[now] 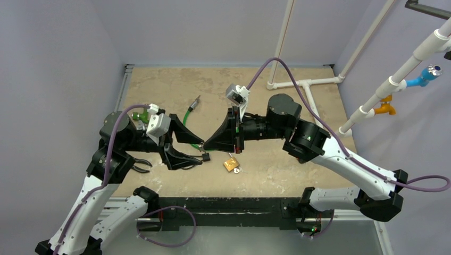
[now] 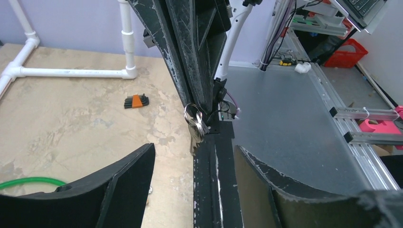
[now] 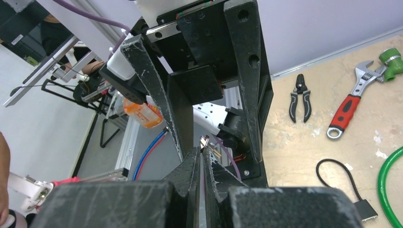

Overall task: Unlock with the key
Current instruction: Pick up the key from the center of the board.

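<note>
A small bunch of keys on a ring is pinched at the tips of my right gripper, which is shut on it above the table. My left gripper faces it tip to tip. It is open, one finger on either side of the keys and neither touching them. In the right wrist view those left fingers rise past my right fingertips. The brass padlock lies on the table roughly under my right gripper, free of both grippers.
A green hose curves behind the left arm. A hex key set, pliers, a red-handled wrench and a black cable loop with tag lie on the table. White pipes stand at the back right.
</note>
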You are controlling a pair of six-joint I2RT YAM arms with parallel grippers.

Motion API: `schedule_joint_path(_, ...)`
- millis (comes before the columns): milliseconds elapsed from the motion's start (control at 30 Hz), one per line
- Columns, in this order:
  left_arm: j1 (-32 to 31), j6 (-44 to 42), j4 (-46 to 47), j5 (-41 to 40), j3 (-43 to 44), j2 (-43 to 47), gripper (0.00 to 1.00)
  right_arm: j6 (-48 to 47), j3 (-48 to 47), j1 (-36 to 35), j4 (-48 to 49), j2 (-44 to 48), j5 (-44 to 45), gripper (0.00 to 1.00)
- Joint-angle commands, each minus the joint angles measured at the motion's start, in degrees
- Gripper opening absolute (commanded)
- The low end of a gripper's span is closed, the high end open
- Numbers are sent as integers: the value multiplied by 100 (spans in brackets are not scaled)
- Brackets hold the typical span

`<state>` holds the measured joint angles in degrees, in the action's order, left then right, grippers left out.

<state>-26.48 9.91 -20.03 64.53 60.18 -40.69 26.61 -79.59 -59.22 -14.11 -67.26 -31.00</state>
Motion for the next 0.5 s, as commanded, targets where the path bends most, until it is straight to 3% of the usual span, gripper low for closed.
schedule_joint_path(0,-94,176,641,114,-50,-45,58,46,-163,-8,451,3,-190,0)
schedule_joint_path(200,-93,-40,533,-40,2,-11,18,52,-127,-12,485,9,-226,0)
schedule_joint_path(267,-93,-31,535,-46,23,7,16,55,-92,-15,482,26,-209,0)
schedule_joint_path(400,-92,-162,315,-84,186,47,1,55,17,-16,480,113,-144,0)
schedule_joint_path(467,-94,-250,140,-59,300,50,0,48,63,-13,462,155,-106,0)
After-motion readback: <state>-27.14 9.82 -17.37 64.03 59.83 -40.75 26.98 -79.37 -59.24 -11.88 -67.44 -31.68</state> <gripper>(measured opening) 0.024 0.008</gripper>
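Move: The key hangs from the right gripper's shut tips, level front-to-back with the open left fingers and about 1 cm to their right, at about their height. On the table some 38 cm below, the cable's black block lies about 6 cm ahead and 1 cm left of the left hand; the padlock is 4 cm ahead, 8 cm right. From the right hand, the key is about 1 cm left and 2 cm below, neither ahead nor back. The key is pinched between the left fingertips, which shut from well over half open to almost closed, while that hand holds its place, fingers pointing right, easing up only about half a centimetre. The right gripper stays shut on the key and near enough still, rising a similar half centimetre. ##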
